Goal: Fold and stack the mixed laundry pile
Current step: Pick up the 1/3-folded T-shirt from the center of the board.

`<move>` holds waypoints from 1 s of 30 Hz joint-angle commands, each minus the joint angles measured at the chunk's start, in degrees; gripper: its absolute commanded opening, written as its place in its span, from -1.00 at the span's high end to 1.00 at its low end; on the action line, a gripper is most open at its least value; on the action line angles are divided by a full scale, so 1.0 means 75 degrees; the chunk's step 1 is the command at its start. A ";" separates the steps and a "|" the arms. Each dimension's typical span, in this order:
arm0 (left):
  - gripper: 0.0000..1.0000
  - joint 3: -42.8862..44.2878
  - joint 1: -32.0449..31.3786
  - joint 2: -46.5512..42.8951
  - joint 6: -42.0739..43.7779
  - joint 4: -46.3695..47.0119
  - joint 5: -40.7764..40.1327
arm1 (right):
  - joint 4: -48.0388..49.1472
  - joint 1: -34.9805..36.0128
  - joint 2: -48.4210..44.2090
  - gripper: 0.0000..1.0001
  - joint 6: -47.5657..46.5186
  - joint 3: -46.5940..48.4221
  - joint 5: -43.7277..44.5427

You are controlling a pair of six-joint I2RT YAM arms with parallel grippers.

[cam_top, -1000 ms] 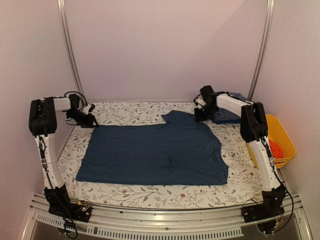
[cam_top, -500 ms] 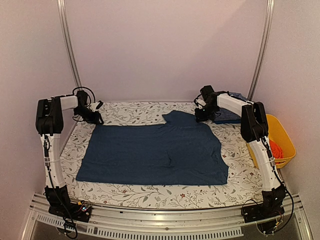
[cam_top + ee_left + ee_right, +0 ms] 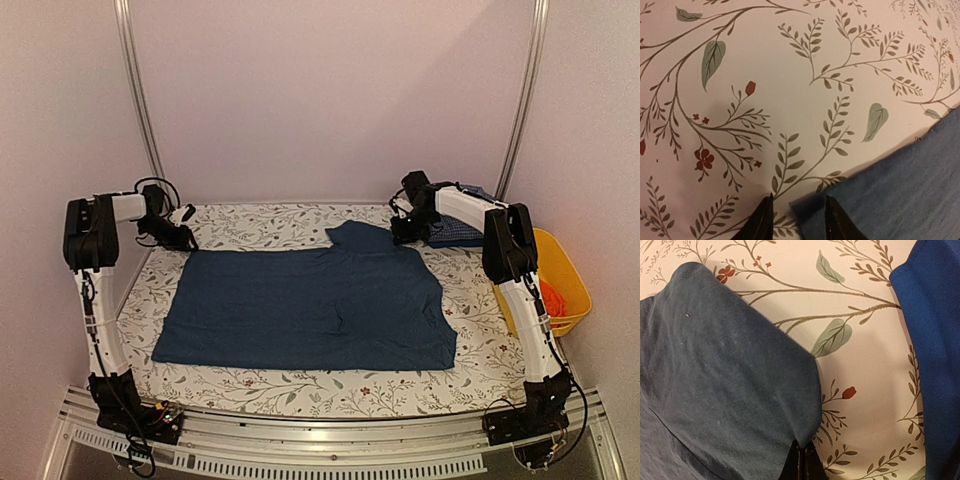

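A dark navy garment (image 3: pixel 310 300) lies spread flat across the table. My left gripper (image 3: pixel 183 238) is at its far left corner. In the left wrist view the gripper (image 3: pixel 796 201) stands open low over the table, with the garment's corner (image 3: pixel 810 212) lying between its fingertips. My right gripper (image 3: pixel 402 232) is at the garment's raised far right part. The right wrist view shows this gripper (image 3: pixel 803 452) shut on the edge of the navy cloth (image 3: pixel 725 380). A folded blue checked shirt (image 3: pixel 455 232) lies just right of it.
A yellow basket (image 3: pixel 565 270) stands off the table's right edge with a red-orange cloth (image 3: pixel 552 297) inside. The floral table cover (image 3: pixel 270 225) shows bare along the back and the front. In the right wrist view the blue shirt (image 3: pixel 935 340) is close to the shut fingers.
My left gripper shifted right, then back a little, at the garment's far left corner, and its jaws narrowed. The right arm and the garment stayed still.
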 commanded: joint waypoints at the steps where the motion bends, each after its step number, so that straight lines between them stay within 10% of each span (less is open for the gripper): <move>1: 0.33 -0.0446 -0.0003 -0.0031 0.0085 -0.0311 -0.0165 | -0.0332 -0.0076 -0.0251 1.00 -0.0027 -0.0177 0.0114; 30: 1.00 0.0138 -0.0147 -0.0116 -0.0363 -0.0145 0.0274 | -0.0249 -0.0143 -0.0786 1.00 0.0128 -0.0248 0.0132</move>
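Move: The T-shirt's far left corner lies practically between the left hand's open fingertips, about 1 cm to their right and 1 cm below. From that hand the shirt's near left corner is some 34 cm back, straight in line. The far left corner lies about 63 cm left of the right hand and 3 cm back. The shirt's sleeve flap is roughly 14 cm left of the right hand and 3 cm ahead; the folded stack is about 19 cm right and 4 cm ahead. The T-shirt's far left corner is pinched by the left fingers, which shut fully while that hand slides about 2 cm to the right just over the board, at the same height and with next to no turn. The right hand keeps its closed grip on the shirt's far right edge and stays nearly in place. ##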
